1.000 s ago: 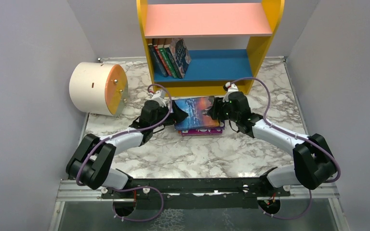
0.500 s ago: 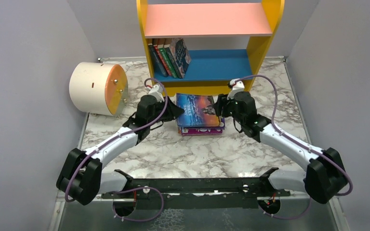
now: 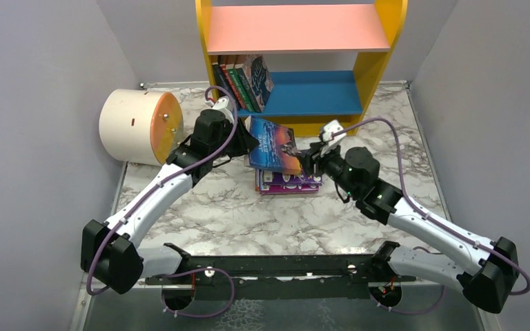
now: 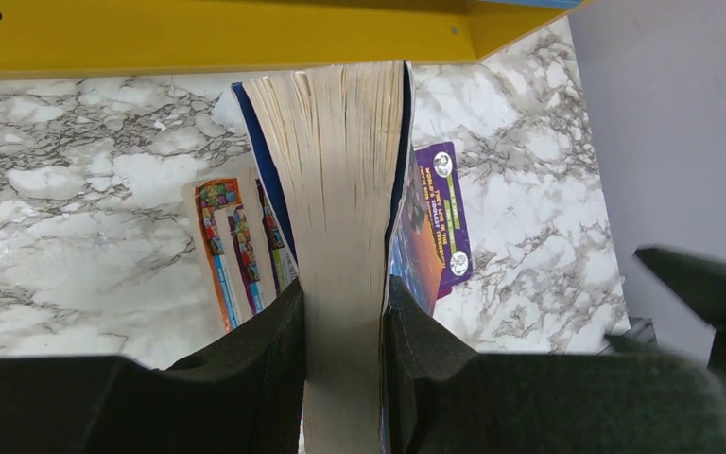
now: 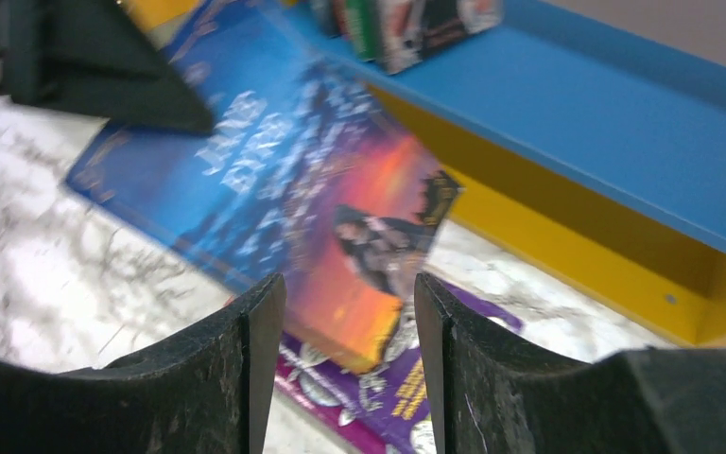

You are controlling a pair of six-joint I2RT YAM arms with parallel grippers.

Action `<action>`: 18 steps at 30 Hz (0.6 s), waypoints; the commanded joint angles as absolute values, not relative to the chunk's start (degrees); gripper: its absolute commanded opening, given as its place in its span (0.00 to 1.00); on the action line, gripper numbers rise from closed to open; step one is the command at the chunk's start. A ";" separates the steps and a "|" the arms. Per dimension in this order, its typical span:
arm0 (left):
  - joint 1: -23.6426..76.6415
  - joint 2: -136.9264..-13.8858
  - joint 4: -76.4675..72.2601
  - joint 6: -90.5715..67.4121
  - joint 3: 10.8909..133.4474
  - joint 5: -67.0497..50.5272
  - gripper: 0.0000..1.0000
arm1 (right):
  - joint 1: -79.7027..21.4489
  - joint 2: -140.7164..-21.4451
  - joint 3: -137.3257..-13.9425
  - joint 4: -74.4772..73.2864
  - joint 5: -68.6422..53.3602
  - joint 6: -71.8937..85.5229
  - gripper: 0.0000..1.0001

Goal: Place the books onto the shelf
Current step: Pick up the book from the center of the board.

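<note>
My left gripper is shut on a thick book with a blue and orange cover. It holds the book tilted above the stack, just in front of the shelf. In the left wrist view the page edge is clamped between the fingers of the left gripper. My right gripper is open at the book's right edge, nothing between its fingers. In the right wrist view the right gripper looks onto the cover. A purple book tops the stack on the table. Several books stand on the blue lower board.
A cream cylinder with an orange end lies at the left of the marble table. The shelf's yellow base is just beyond the held book. Grey walls close in on both sides. The pink upper board is bare.
My left gripper closed on the blue and orange book, then lifted and tilted it toward the shelf. The right arm's elbow swung out to the right; its gripper stayed open.
</note>
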State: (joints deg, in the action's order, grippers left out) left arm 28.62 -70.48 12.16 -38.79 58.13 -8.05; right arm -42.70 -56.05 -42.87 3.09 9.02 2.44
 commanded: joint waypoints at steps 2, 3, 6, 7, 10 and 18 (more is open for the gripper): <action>28.67 -72.49 12.36 -38.85 65.68 -8.70 0.00 | -53.66 -60.61 -43.42 5.01 19.69 -6.00 0.51; 28.68 -72.95 12.79 -38.78 66.32 -8.90 0.00 | -55.11 -61.76 -43.65 5.30 20.97 -6.73 0.51; 28.65 -74.16 14.46 -38.72 68.05 -8.42 0.00 | -58.05 -63.27 -43.26 7.35 23.38 -7.45 0.51; 28.65 -74.35 14.83 -38.68 68.49 -8.09 0.00 | -58.66 -63.24 -42.94 8.49 23.55 -7.55 0.51; 28.65 -74.89 16.21 -38.46 69.71 -7.35 0.00 | -59.73 -63.09 -41.93 10.29 23.21 -8.08 0.52; 28.67 -76.80 18.51 -38.41 72.42 -7.74 0.00 | -63.45 -69.93 -43.23 11.14 27.19 -12.19 0.52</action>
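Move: The blue Jane Eyre book is already up off the stack in the left hand's grip; its middle lies about 6 cm right of that hand, level fore and aft, and 3 cm below. From the right hand it lies some 5 cm ahead, 7 cm left and 4 cm lower. The remaining stack is about 3 cm back, 2 cm left and 17 cm below the right hand; the shelved books stand roughly 18 cm ahead and 3 cm left of the left hand, near its height. Leftward, and about 4 cm back and down with it, the empty right hand sweeps some 7 cm round the book's free right corner to its near edge. It rolls about 15 degrees, left side dropping, fingers staying half open. The left hand keeps its pinch on the book, easing it about 1 cm forward and tipping slightly down. ##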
